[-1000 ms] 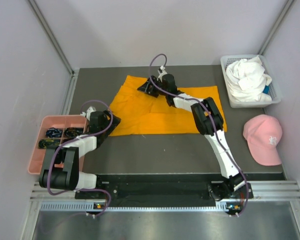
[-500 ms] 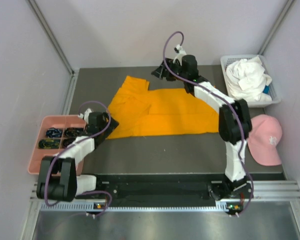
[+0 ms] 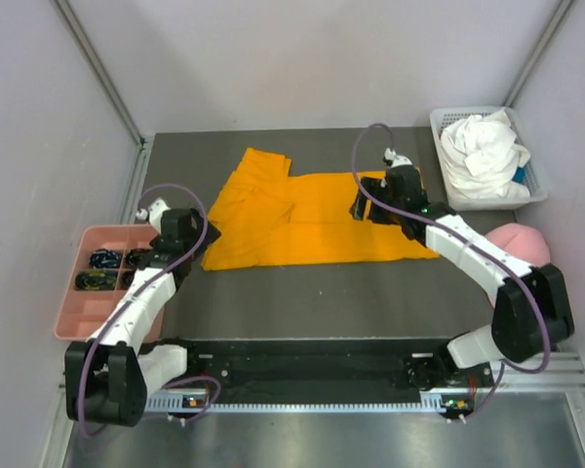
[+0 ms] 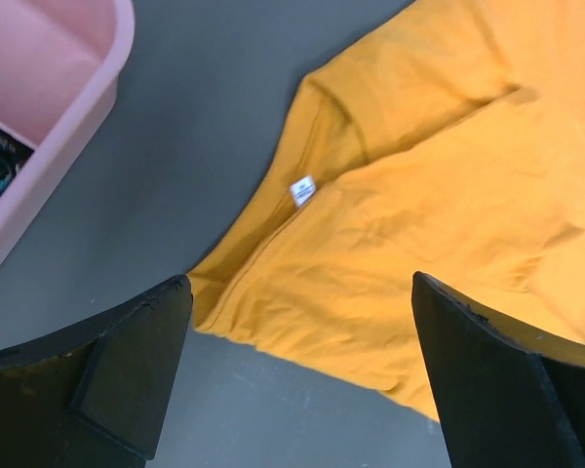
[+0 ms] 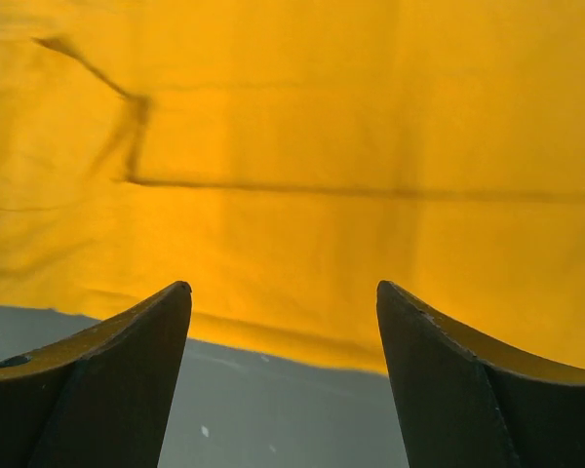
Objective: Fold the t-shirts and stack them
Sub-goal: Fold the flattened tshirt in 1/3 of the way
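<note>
The orange t-shirt [image 3: 312,219] lies spread across the middle of the table, its left part rumpled, with a fold near the back. In the left wrist view its collar with a small white tag [image 4: 302,190] shows. My left gripper [image 3: 203,242] stands open at the shirt's left edge, nothing between its fingers [image 4: 300,283]. My right gripper [image 3: 363,208] hovers open over the shirt's right half, above its near hem [image 5: 283,286]. The white t-shirt [image 3: 483,148] lies bunched in a basket at the back right.
A white basket [image 3: 448,190] holds the white t-shirt. A pink cap [image 3: 526,244] lies at the right, partly behind my right arm. A pink compartment tray [image 3: 83,292] with small dark items stands at the left edge, close to my left arm [image 4: 49,88].
My right gripper left the shirt's back left part, swung past the back edge, and ended higher over the right half. My left gripper opened wider and drew back slightly left. The shirt's left part shifted.
</note>
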Motion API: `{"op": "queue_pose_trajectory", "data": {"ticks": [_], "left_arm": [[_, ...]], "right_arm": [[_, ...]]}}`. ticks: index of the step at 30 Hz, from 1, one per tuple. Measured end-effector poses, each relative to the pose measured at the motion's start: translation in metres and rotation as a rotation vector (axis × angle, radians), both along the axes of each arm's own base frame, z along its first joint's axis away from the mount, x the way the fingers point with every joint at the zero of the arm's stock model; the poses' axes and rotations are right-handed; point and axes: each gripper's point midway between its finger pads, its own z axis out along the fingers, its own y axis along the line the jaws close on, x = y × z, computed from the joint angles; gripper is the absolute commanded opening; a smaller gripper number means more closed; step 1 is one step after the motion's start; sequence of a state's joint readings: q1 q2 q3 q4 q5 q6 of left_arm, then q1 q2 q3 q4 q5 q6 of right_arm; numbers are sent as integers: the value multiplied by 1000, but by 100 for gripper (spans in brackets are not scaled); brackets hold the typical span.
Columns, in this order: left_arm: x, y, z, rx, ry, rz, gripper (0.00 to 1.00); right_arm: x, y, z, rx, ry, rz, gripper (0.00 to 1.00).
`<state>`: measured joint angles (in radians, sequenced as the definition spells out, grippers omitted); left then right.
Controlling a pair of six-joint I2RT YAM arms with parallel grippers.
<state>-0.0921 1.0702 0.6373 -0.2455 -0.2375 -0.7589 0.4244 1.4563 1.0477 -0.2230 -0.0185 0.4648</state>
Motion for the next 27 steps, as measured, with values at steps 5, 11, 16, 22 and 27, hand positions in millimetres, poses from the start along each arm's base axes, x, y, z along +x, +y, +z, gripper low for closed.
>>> {"op": "queue_pose_trajectory", "data": {"ticks": [5,11,16,22,27], "left_arm": [[-9,-1,-35,6,109,-10,99],[-17,-4,-59,-3,184,-25,99],[-17,-5,-61,-8,187,-30,99],[-20,-5,-70,-7,209,-30,99],[-21,-5,-74,-6,224,-30,99]], "right_arm": [[-38,-56,-18,-147,50,-165,77],[-64,-127,-44,-168,124,-369,77],[-84,-166,-72,-185,215,-480,77],[-94,-179,-88,-148,271,-514,77],[-90,-183,-93,-113,283,-533,77]]}}
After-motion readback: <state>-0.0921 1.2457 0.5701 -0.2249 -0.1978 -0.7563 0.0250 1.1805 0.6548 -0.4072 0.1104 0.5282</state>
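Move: The t-shirt's near right corner lies about 22 cm to the right of the right hand, 7 cm back and 12 cm below; from that hand the white bin is some 32 cm right and 18 cm ahead, the pink cap roughly 40 cm right and 13 cm back. Its near left corner is about 5 cm back, 1 cm left and 9 cm below the left hand, with the collar tag 5 cm ahead and 2 cm right of that hand, and the pink tray 24 cm left and 10 cm back. To the shirt's near right corner the open right hand sweeps about 18 cm to the right, coming back and down some 9 cm each, while swinging 30 degrees clockwise and tipping its fingers further down. The left hand, also open, sinks roughly 7 cm towards the near left corner, fast at first and then creeping, tilting a little more downwards; neither grips yet. ##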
